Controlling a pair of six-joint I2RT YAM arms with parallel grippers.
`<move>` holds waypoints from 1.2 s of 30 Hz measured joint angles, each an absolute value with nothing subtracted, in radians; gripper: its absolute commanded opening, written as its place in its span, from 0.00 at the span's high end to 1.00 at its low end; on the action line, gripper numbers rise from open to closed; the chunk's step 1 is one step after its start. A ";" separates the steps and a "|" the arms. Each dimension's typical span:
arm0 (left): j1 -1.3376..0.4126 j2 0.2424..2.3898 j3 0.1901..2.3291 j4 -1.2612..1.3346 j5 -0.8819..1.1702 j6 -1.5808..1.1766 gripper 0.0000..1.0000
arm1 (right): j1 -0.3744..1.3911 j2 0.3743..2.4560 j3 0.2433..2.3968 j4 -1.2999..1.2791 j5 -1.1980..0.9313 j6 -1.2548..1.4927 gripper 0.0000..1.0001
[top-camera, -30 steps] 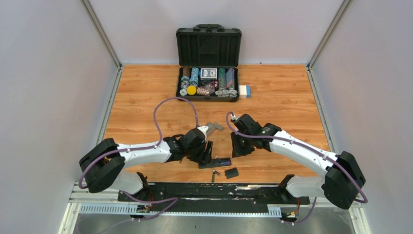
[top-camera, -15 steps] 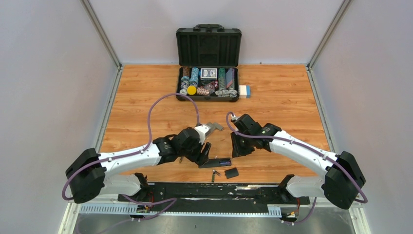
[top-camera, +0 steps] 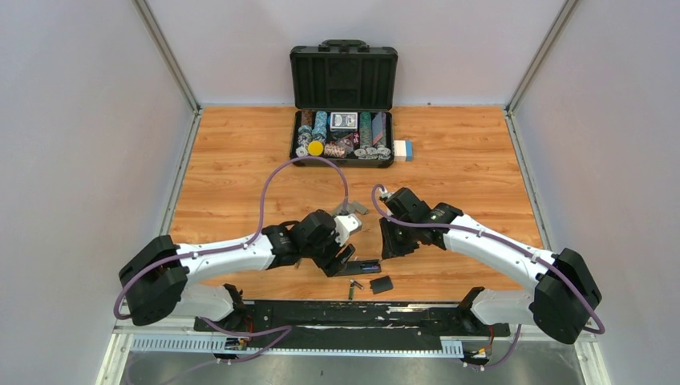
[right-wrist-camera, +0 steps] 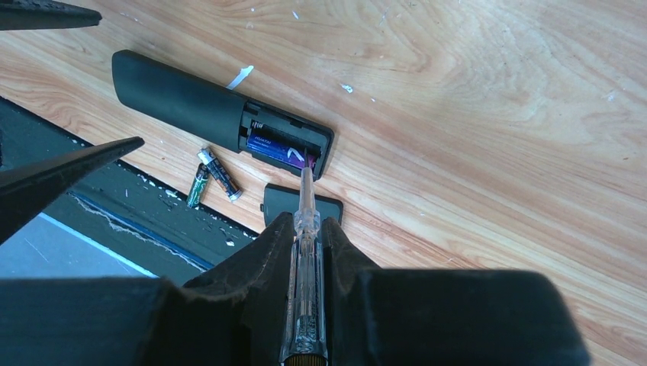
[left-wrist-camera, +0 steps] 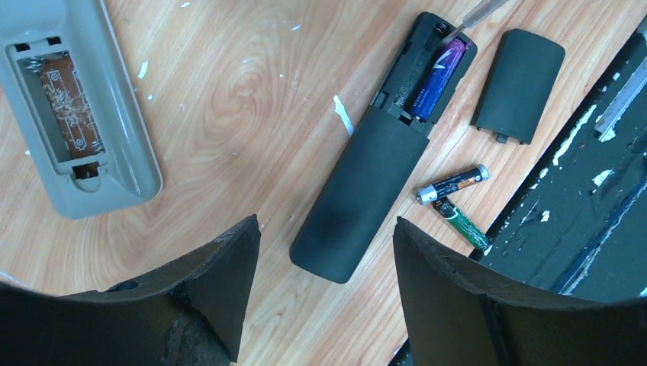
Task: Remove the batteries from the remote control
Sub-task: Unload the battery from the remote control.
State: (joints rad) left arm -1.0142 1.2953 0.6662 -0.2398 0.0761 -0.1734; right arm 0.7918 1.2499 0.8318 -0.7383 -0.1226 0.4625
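The black remote control (left-wrist-camera: pixel 358 191) lies back up on the wood, its compartment open with one purple battery (left-wrist-camera: pixel 439 76) inside. Two loose batteries (left-wrist-camera: pixel 452 184) lie crossed beside it, near the black cover (left-wrist-camera: pixel 519 85). My left gripper (left-wrist-camera: pixel 326 221) is open, its fingers astride the remote's closed end and clear of it. My right gripper (right-wrist-camera: pixel 307 221) is shut on a clear-handled screwdriver (right-wrist-camera: pixel 305 259), whose tip rests at the purple battery (right-wrist-camera: pixel 284 151) by the compartment's end wall. From above, both grippers (top-camera: pixel 341 253) (top-camera: pixel 393 241) flank the remote (top-camera: pixel 361 266).
A grey remote (left-wrist-camera: pixel 76 114) lies back up, its compartment open, behind the black one. An open black case (top-camera: pixel 343 128) of poker chips stands at the back, a small white and blue box (top-camera: pixel 403 150) beside it. The black base rail (left-wrist-camera: pixel 580 229) borders the near edge.
My left arm has shifted and its wrist has turned, tilting the gripper over the remote's closed end, with the jaws slightly wider. The right arm and screwdriver have stayed still.
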 measured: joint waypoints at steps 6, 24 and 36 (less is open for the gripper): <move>-1.029 1.254 0.546 -0.111 0.097 -0.115 0.31 | 0.792 1.250 0.831 -0.723 -0.125 0.462 1.00; -1.076 1.307 0.485 0.015 0.070 -0.007 0.36 | 0.757 1.250 0.814 -0.690 -0.158 0.447 1.00; -1.119 1.367 0.498 0.083 0.031 0.011 0.54 | 0.733 1.250 0.805 -0.689 -0.175 0.439 1.00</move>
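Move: The black remote control's middle lies about 5 cm to the right of the open left hand, 1 cm back and some 5 cm below; the two loose batteries lie about 4 cm back of that middle, and the grey remote about 12 cm ahead of this hand and 1 cm right. The purple battery is roughly 5 cm left of the right hand, level with it and 7 cm below; the battery cover is 2 cm left and 4 cm back. The left fingers come down to either side of the black remote's closed end and seem to start pinching its edges: the hand sinks about 4 cm, drifting a little back, turns some 15 degrees (partly clockwise), and closes partway late on. The right hand keeps its grip on the slim tool, its tip still at the purple battery's outer end, and shifts about 1 cm forward. ##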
